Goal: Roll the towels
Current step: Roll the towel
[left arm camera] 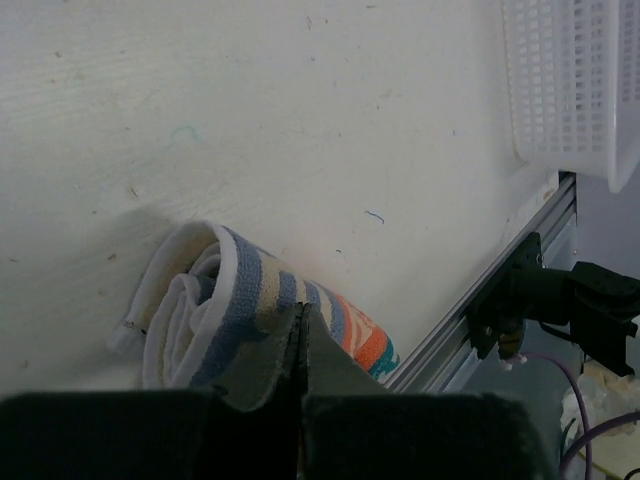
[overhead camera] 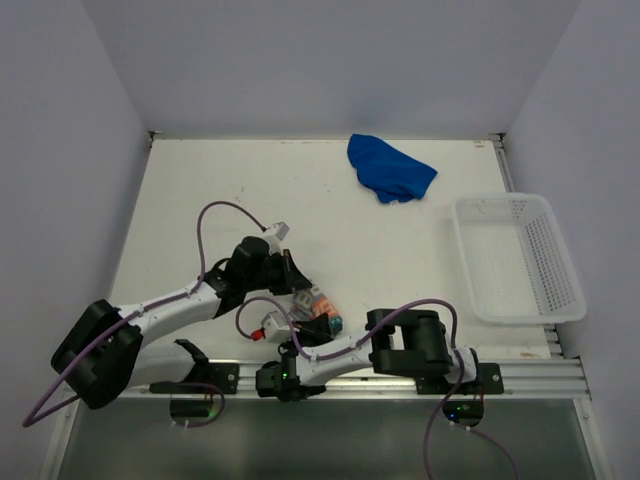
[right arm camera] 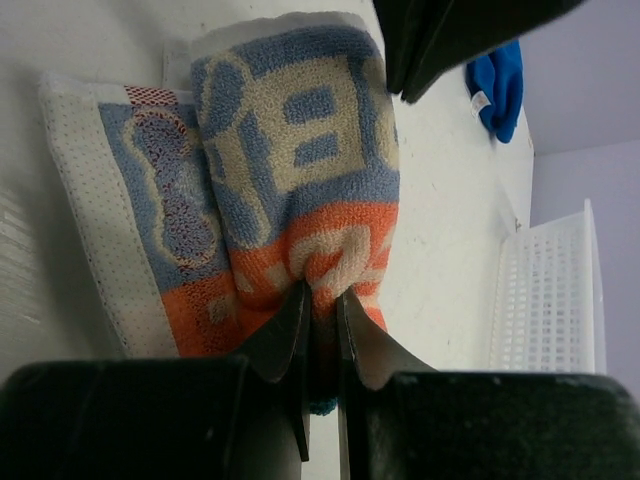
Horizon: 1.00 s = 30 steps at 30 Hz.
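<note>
The patterned towel [overhead camera: 318, 310], orange, grey-blue and white with block lettering, lies partly rolled near the table's front edge between my two grippers. In the right wrist view my right gripper [right arm camera: 322, 300] is shut on the orange end of this towel [right arm camera: 290, 150], pinching a fold of cloth. My left gripper [left arm camera: 300, 312] is shut with its tips just above the top of the roll [left arm camera: 230, 300] and nothing showing between the fingers; its dark fingers [right arm camera: 430, 40] reach the roll's far end. The plain blue towel [overhead camera: 390, 168] lies crumpled at the back of the table, far from both grippers.
A white mesh basket [overhead camera: 520, 255] stands at the right side of the table. An aluminium rail [overhead camera: 520, 375] with the arm bases runs along the front edge, close in front of the roll. White walls enclose the left, back and right sides.
</note>
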{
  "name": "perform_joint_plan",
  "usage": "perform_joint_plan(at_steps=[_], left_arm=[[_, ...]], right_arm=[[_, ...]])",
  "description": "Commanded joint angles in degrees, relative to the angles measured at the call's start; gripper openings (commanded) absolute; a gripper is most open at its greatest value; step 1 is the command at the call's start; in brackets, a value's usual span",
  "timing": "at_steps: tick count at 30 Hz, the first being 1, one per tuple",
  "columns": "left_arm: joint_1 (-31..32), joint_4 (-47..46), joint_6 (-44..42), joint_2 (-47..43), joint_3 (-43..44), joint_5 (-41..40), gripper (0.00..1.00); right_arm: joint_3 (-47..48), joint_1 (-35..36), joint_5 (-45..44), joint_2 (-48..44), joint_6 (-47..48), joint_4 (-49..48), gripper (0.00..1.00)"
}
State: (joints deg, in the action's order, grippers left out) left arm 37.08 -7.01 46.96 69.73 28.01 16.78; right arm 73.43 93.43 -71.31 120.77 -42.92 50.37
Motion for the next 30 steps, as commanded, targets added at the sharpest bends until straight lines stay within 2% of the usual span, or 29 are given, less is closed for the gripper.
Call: perform_joint_plan(at_steps=[1, 12, 16, 24, 27, 30], left_arm=[[2.7, -5.7, 2.4, -0.2, -2.5, 0.9, 0.00], [5.6, -11.9, 4.3, 5.7, -10.2, -1.7, 0.00], [5.6, -12.2, 4.4, 6.9, -10.8, -2.7, 0.00], [5.6, -13.4, 4.0, 9.5, -11.0, -3.2, 0.00], [5.7, -13.4, 4.0, 9.7, -11.1, -3.3, 0.00], [5.6, -13.4, 4.0, 9.5, -11.5, -3.4, 0.00]], right_arm=[[-0.9, 0.5, 2.7, -1.2, 0.6, -4.8, 0.00], [-5.0, -0.3, 7.0, -6.4, -0.8, -11.5, 0.01], [-6.7, -0.8, 8.1, -10.8, -0.9, -14.2, 0.12], [-11.7, -1.4, 11.1, -23.4, 1.4, -21.6, 0.41], [-13.4, -1.8, 13.2, -26.9, 1.7, -23.3, 0.49], [-16.9, -3.4, 18.2, -31.7, 0.8, -26.9, 0.51]])
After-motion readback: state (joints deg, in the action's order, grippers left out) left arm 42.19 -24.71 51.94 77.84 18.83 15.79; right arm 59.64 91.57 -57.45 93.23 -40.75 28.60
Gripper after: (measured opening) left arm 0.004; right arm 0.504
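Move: The part-rolled towel's middle lies about 4 cm back, 2 cm right and 6 cm below the shut left fingers. The right hand already pinches its orange-and-teal near end, the middle lying some 4 cm ahead, 1 cm left and 2 cm below that hand. The unrolled flap sits about 3 cm left of the roll, level with it. The blue towel is far off, some 27 cm ahead and 19 cm right of the left hand. Down and back goes the left hand, shut, sinking about 5 cm onto the rolled towel to rest its fingertips there. The right keeps its pinch almost in place at first, then opens to about half, lets go of the near end and rises some 6 cm clear, its left side rolling up about 30 degrees and its fingertips tipping down. ##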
